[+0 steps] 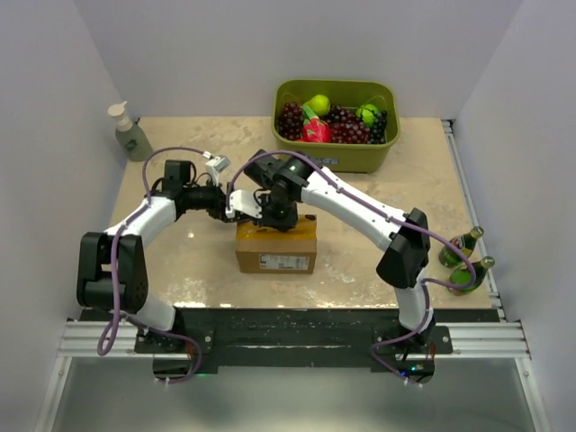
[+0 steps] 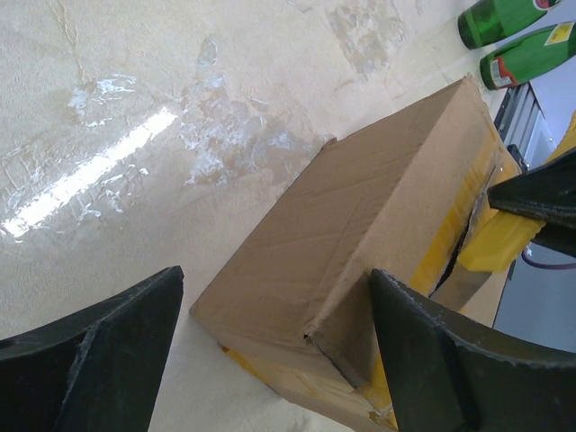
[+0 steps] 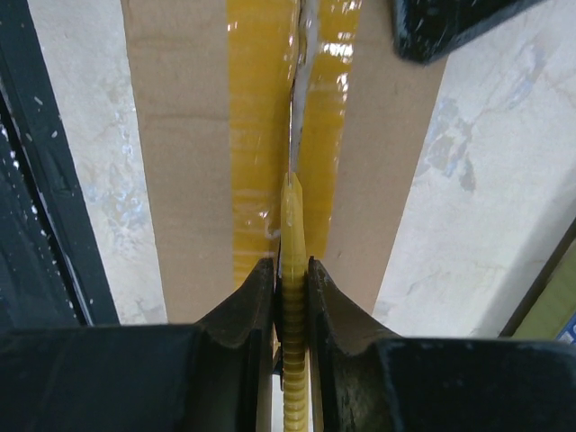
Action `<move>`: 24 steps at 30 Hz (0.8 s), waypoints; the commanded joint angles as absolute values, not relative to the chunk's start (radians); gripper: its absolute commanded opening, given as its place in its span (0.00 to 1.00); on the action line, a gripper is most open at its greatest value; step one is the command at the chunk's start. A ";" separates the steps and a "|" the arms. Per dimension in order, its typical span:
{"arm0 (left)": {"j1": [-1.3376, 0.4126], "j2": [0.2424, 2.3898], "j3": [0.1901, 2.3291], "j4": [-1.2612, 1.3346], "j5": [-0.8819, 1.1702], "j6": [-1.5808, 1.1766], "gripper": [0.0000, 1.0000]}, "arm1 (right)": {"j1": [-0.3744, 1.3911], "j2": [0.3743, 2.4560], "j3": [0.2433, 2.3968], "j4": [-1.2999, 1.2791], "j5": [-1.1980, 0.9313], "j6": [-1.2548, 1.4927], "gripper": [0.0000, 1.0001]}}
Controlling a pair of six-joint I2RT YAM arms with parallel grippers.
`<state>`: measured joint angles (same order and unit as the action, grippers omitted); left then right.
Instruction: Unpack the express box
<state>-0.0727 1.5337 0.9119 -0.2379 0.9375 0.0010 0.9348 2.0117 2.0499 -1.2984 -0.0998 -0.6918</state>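
Observation:
The express box [image 1: 276, 252] is a brown carton with yellow tape along its top seam [image 3: 247, 135], standing at the table's middle front. My right gripper [image 3: 292, 270] is shut on a yellow ribbed cutter [image 3: 293, 225]. The cutter's tip rests in the taped seam, which is split ahead of it. My left gripper [image 2: 274, 297] is open at the box's left end, with one finger [image 2: 432, 360] over the top near a corner and the other [image 2: 99, 351] beside the box [image 2: 360, 216]. In the top view both grippers meet over the box's top left.
A green bin [image 1: 335, 155] of fruit stands behind the box. A soap dispenser [image 1: 130, 135] is at the back left. Two green bottles [image 1: 463, 259] stand at the right edge, beside the metal rail [image 1: 468, 189].

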 commanded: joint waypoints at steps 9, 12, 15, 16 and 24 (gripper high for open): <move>-0.086 1.528 0.868 -0.267 0.776 0.078 0.88 | 0.931 1.899 1.941 -1.410 -0.071 -0.687 0.00; -0.087 1.528 0.865 -0.267 0.775 0.078 0.88 | 0.930 1.887 1.931 -1.410 -0.051 -0.686 0.00; -0.089 1.526 0.865 -0.267 0.775 0.081 0.88 | 0.927 1.870 1.911 -1.410 -0.037 -0.686 0.00; -0.089 1.526 0.867 -0.267 0.773 0.081 0.88 | 0.922 1.858 1.907 -1.410 -0.031 -0.687 0.00; -0.091 1.520 0.861 -0.267 0.761 0.087 0.88 | 0.896 1.799 1.821 -1.411 -0.003 -0.692 0.00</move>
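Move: The right hand holds the yellow knife over the box, blade in the taped seam; the seam's right end, where the cut is heading, lies about 8 cm to its right, level fore and aft and some 3 cm lower. The box's middle is roughly 2 cm left and 8 cm below, the fruit bin some 35 cm ahead and 14 cm right, 10 cm lower. From the left hand at the box's far left corner, that seam end is about 22 cm right and 5 cm back, 1 cm lower. The right hand, fingers still shut on the knife, draws the blade steadily to the right along the seam for about 5 cm, staying at nearly the same height, drifting barely a centimetre back and tilting only some 5 degrees. The left hand stays put with its fingers wide open, one of them still braced against the far left corner of the box while the knife works away from it. ##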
